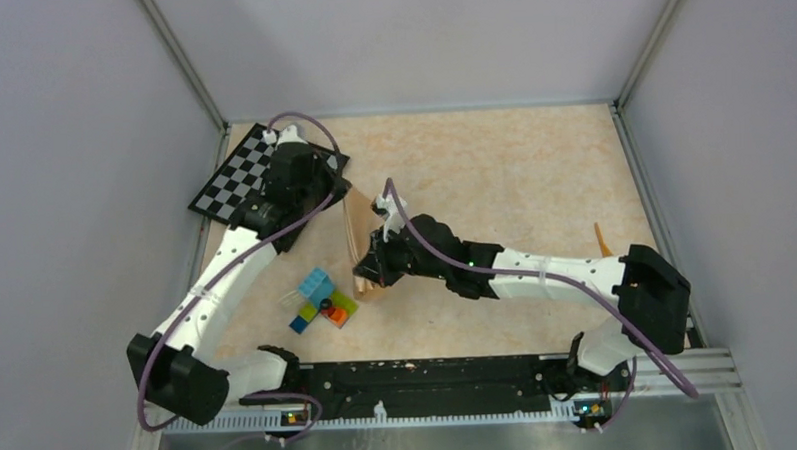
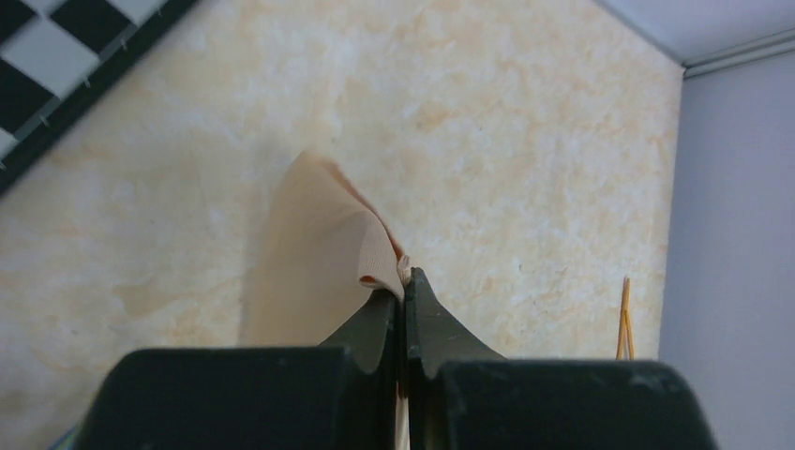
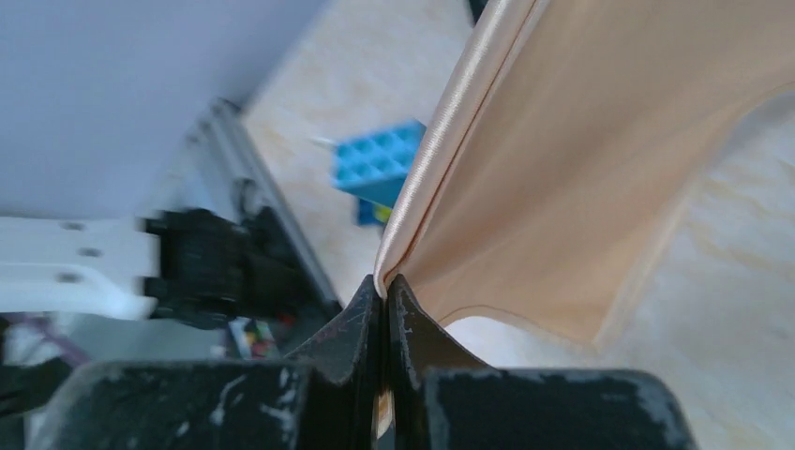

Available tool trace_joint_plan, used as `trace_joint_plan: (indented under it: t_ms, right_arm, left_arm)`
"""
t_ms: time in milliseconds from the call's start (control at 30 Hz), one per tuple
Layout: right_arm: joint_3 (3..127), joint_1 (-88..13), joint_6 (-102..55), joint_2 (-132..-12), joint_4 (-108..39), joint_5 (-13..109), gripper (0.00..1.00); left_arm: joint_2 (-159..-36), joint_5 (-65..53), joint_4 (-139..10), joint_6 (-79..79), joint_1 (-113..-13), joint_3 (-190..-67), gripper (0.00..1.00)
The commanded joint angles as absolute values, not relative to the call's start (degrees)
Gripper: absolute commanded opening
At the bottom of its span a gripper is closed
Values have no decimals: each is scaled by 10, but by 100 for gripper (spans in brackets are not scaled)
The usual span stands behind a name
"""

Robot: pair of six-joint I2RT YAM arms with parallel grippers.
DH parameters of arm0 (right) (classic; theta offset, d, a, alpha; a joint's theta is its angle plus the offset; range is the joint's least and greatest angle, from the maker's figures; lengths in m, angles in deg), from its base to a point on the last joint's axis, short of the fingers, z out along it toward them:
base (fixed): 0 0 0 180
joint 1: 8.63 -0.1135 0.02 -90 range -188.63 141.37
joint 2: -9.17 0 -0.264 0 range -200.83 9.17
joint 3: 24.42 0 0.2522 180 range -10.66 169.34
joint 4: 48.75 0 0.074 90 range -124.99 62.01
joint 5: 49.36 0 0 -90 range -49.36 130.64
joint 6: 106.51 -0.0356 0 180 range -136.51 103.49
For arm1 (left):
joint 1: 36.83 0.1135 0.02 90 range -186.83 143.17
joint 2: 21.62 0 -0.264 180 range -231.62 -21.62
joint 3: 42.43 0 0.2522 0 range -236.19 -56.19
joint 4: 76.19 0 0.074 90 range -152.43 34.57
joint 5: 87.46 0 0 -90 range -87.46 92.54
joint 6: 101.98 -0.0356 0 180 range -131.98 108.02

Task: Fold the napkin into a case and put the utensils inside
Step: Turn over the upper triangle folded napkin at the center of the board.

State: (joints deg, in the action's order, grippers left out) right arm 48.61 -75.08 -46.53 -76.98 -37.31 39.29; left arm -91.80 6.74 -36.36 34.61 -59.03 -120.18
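Note:
The peach-orange napkin (image 1: 356,241) hangs lifted off the table as a narrow upright fold, stretched between both grippers. My left gripper (image 1: 341,195) is shut on its far corner; in the left wrist view the cloth (image 2: 319,248) bunches out from the closed fingertips of that gripper (image 2: 405,281). My right gripper (image 1: 368,276) is shut on the near end, and its wrist view shows the napkin's (image 3: 581,159) folded edge pinched between the tips of the gripper (image 3: 384,284). Slim orange utensils (image 1: 603,240) lie by the right wall, also visible from the left wrist as thin utensils (image 2: 624,319).
A black-and-white checkerboard (image 1: 235,176) lies at the back left under the left arm. A cluster of coloured toy bricks (image 1: 322,300) sits just left of the right gripper; its blue brick (image 3: 377,164) shows behind the cloth. Metal frame rails border the table.

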Motion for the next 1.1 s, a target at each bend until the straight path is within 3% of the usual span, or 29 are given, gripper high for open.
trace_joint_plan:
  t_ms: [0,233,367,533,700,833,967,1067]
  right_arm:
    - [463,-725,-611,-751,-591,643,0]
    - [213,-572,-780,-760,-904,781,0]
    - [102,-478,-818,-783,-982,842,0]
    - [29,-402,-755,-816,-957,870,0]
    - [-30,-388,-692,-780,-840,799,0]
    - [-10,-387,-615,-665,-596,712,16]
    - [47,-385,-564,-526,-366,617,41]
    - [108,-373,-528,-470,-225,556,51]
  left_arm:
    - [-948,158,-376,222,-599,-1337,0]
    - [-1223,246,-341,171,-725,-1502,0]
    - [-1406,281,-306,168,-771,-1635,0]
    - [-1551,234,-318,161,-794,-1755,0]
    - [-1554,223,-418,118,-825,-1708,0]
    - [-1536,184,-460,116,-832,-1665,1]
    - [-1507,133,-450,114,-834,-1652,29]
    - [-1460,84,-453,117,-834,-1626,61]
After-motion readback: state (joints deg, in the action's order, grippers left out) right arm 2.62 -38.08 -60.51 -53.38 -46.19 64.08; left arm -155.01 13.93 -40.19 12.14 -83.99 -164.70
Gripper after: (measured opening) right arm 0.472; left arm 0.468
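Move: The left hand holds the far corner of the raised napkin; its laying-down spot on the bare table is about 25 cm to its right, 6 cm ahead and 21 cm below. The chessboard lies some 19 cm left and 14 cm ahead, the toy blocks 8 cm left and 16 cm back. The right hand holds the near corner, its spot about 18 cm right, 4 cm ahead and 15 cm below; the toy blocks are 13 cm to its left, level with it. Up about 6 cm first, then swinging right and down, both hands carry the pinched napkin away from the chessboard and toy blocks to the bare table, the left travelling some 25 cm sideways, the right about 20. Both wrists turn clockwise as they come over; near the table the fingers open and let go, the right hand easing back and right off the near end. ##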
